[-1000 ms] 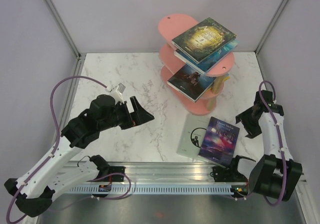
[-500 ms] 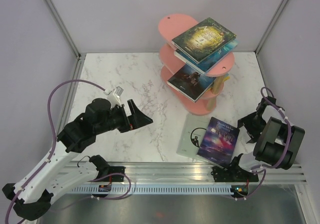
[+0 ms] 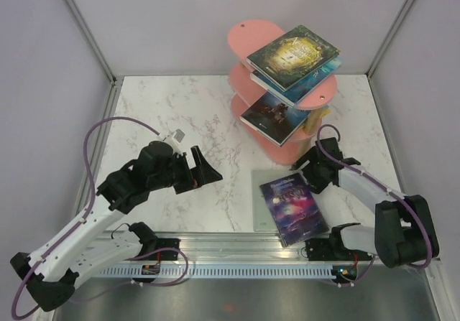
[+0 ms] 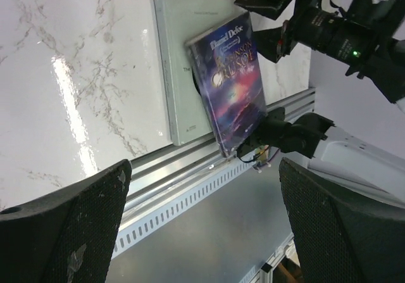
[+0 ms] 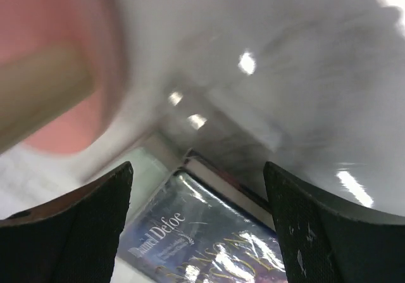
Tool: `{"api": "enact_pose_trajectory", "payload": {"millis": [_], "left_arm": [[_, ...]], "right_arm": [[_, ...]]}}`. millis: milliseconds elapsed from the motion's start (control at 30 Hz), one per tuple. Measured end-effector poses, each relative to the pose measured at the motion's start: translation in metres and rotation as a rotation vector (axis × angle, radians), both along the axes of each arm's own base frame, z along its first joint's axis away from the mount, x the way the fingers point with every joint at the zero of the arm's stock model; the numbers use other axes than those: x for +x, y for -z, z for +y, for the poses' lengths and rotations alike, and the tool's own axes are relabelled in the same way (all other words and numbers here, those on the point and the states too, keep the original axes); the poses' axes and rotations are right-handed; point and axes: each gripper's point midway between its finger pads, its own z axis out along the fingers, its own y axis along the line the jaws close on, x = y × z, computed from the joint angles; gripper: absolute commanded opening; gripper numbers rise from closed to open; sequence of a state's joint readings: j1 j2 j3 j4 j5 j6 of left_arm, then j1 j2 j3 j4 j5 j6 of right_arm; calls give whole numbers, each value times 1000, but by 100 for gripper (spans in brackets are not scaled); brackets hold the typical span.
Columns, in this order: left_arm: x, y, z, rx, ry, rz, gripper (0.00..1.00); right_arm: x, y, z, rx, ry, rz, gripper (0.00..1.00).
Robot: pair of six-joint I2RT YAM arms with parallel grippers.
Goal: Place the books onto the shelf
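Observation:
The pink shelf (image 3: pixel 248 37) stands at the back with three books on it: a green-gold one (image 3: pixel 293 54) on a teal one (image 3: pixel 325 70), and a dark one (image 3: pixel 275 116) a tier lower. On the table a purple galaxy book (image 3: pixel 291 206) lies on a pale grey-white book (image 3: pixel 260 184). My right gripper (image 3: pixel 310 176) is open, low over the purple book's far right corner (image 5: pixel 209 232). My left gripper (image 3: pixel 210 169) hangs open left of the pile, holding nothing. The left wrist view shows both table books (image 4: pixel 231 74) and the pale cover (image 4: pixel 174 61).
The shelf's lowest board (image 5: pixel 57 55) and a wooden post (image 5: pixel 31 99) are close beside my right gripper. The metal rail (image 3: pixel 230 245) runs along the near table edge just below the pile. Grey walls enclose the marble table (image 3: pixel 165 113).
My right arm swung in from the table's right side to the purple book and its jaws widened. The purple book turned and slid left. My left arm shifted slightly.

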State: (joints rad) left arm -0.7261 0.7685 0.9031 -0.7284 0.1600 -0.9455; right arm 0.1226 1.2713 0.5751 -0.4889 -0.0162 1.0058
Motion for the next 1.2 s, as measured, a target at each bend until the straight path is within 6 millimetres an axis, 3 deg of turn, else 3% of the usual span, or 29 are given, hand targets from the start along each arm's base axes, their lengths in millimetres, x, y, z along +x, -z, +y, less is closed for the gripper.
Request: {"api": "enact_pose_trajectory", "payload": {"millis": [67, 200, 267, 400, 533, 700, 833, 1033, 1133, 1200], "left_arm": [[3, 13, -3, 29, 2, 35, 100], [4, 46, -7, 82, 14, 109, 100], [1, 58, -7, 99, 22, 138, 100], [0, 67, -11, 102, 38, 162, 100], [-3, 85, -15, 108, 58, 202, 100], [-19, 139, -4, 187, 36, 349, 100], [-27, 167, 2, 251, 15, 445, 100], [-19, 191, -5, 290, 8, 490, 100], [-13, 205, -11, 300, 10, 506, 100], [-11, 205, -20, 265, 20, 523, 100]], "right_arm": [[6, -5, 47, 125, -54, -56, 89], [-4, -11, 109, 294, -100, -57, 91], [-9, -15, 135, 360, -109, -53, 91], [-24, -17, 165, 447, -111, -13, 91], [-35, -18, 168, 468, -101, 0, 90], [-50, -21, 146, 392, -97, -7, 90], [-59, -14, 131, 328, -112, 1, 90], [-64, -11, 136, 345, -156, 21, 90], [-65, -11, 149, 399, -188, 11, 89], [-67, -11, 159, 437, -209, 3, 89]]}}
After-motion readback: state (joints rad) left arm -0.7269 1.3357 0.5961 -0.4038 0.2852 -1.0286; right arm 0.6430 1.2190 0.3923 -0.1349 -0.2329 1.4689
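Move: The two stacked books lie beside the right hand. The purple book on top is centred about 7 cm left and 11 cm back from it, roughly level; the pale green book beneath is some 13 cm left, 8 cm back and a touch lower. The shelf stands about 18 cm ahead, 14 cm left and 12 cm above. From the raised left hand, the purple book is about 28 cm right, 3 cm back and 21 cm down. With an open finger still against the far right edges of the stacked books, the right hand pushes them left about 17 cm and then back towards its base, fingertips swinging left; it eases right 4 cm, then comes left again. The wide-open left hand drops about 20 cm beside the pair's left end, tipping 30 degrees farther down. ##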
